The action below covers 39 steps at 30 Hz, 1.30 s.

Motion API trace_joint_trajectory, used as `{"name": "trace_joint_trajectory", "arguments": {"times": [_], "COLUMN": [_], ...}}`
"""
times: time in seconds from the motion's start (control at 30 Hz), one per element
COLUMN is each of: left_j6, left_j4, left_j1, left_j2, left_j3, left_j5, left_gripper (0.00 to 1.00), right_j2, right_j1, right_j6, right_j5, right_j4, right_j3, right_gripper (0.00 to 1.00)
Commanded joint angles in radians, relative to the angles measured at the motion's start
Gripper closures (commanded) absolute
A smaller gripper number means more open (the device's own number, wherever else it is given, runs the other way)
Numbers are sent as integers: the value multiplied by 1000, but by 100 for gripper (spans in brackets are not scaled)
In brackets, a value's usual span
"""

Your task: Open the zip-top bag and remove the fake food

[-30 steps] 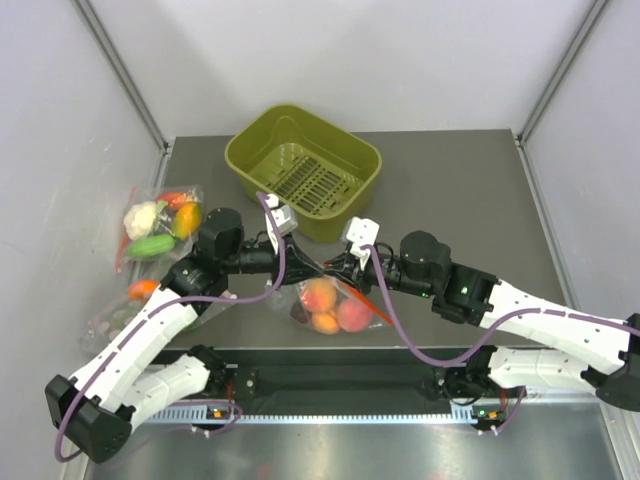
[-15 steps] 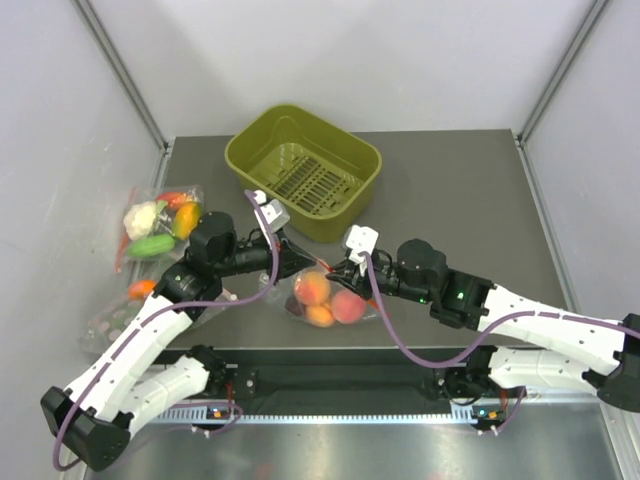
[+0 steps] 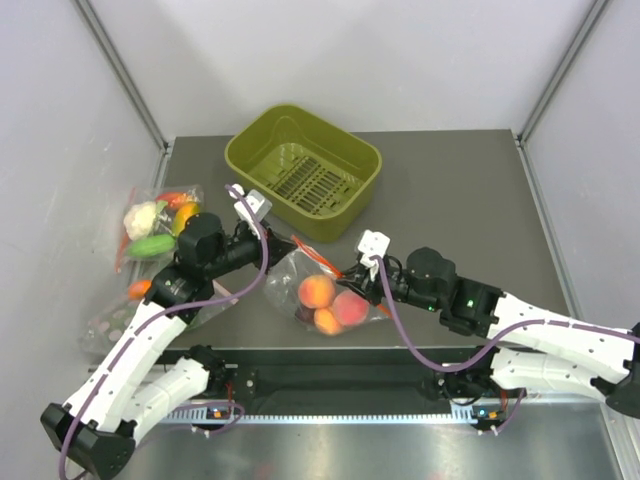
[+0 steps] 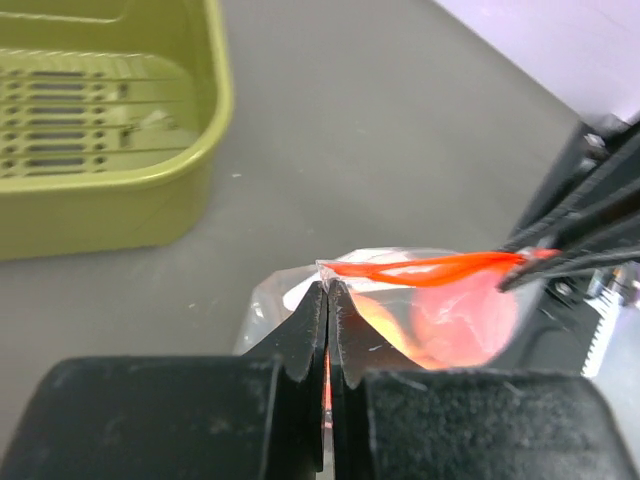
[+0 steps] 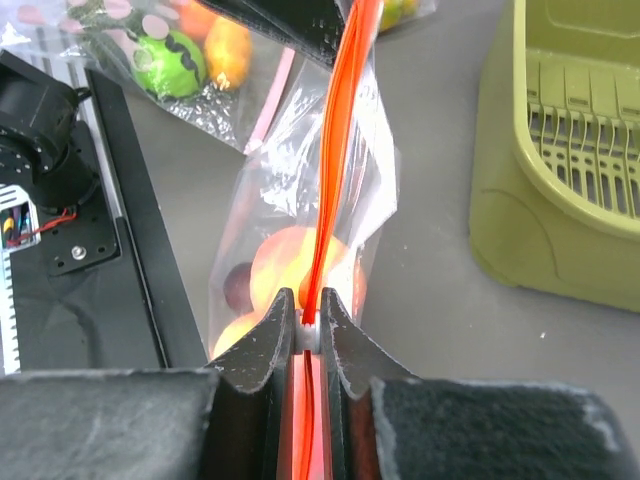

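The clear zip-top bag (image 3: 325, 290) hangs between my two grippers near the table's front edge. Its orange-red zip strip (image 3: 318, 256) is stretched taut between them, and also shows in the left wrist view (image 4: 430, 267) and the right wrist view (image 5: 340, 130). My left gripper (image 3: 275, 238) is shut on the bag's left corner (image 4: 328, 292). My right gripper (image 3: 347, 270) is shut on the zip's white slider at the right end (image 5: 311, 322). Three peach-like fruits (image 3: 318, 292) sit inside the bag, showing in the left wrist view (image 4: 455, 315) and the right wrist view (image 5: 285, 270).
An olive-green basket (image 3: 305, 170) stands behind the bag. Two other clear bags lie at the left edge: one with cauliflower and cucumber (image 3: 155, 222), one with orange and green pieces (image 3: 135, 300). A black rail (image 3: 340, 380) runs along the front.
Both grippers have drawn apart, the left one leftward and the right one rightward. The zip strip is now stretched longer and the bag with its fruits hangs lower between them.
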Motion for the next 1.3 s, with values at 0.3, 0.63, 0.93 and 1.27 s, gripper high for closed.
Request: {"name": "trace_joint_trajectory", "arguments": {"times": [0.3, 0.63, 0.93, 1.27], "left_j6": [31, 31, 90, 77], "left_j4": [7, -1, 84, 116], "left_j1": [66, 75, 75, 70], "left_j2": [-63, -62, -99, -62], "left_j3": [1, 3, -28, -29], "left_j5": [-638, -706, -105, 372], "left_gripper": [100, 100, 100, 100], "right_j2": [-97, -112, -108, -17], "right_j1": [14, 16, 14, 13], "right_j6": [48, 83, 64, -42], "right_j5": [27, 30, 60, 97], "right_j4": [-132, -163, -123, 21], "right_j3": [-40, -49, 27, 152], "right_gripper": [100, 100, 29, 28]}}
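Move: Both hands already hold the orange zip strip, drawn taut between them. From the left hand the bag's middle lies about 11 cm back, 7 cm right and 9 below; from the right hand, 4 cm back, 4 cm left and 9 below. From the right hand the upper peach is about 3 cm back and 5 cm left, the red peach some 6 cm back and 1 cm right, and the green basket's middle 23 cm ahead and 8 cm left. Keeping its shut pinch on the end of the zip strip, the left hand pulls it away from the right hand, about 9 cm left and 5 cm forward, turning some 30 degrees counter-clockwise, then swings back right and backward, turning clockwise. The right hand, first easing 2–3 cm right and down, opens, lets go of the strip and lifts about 6 cm. ##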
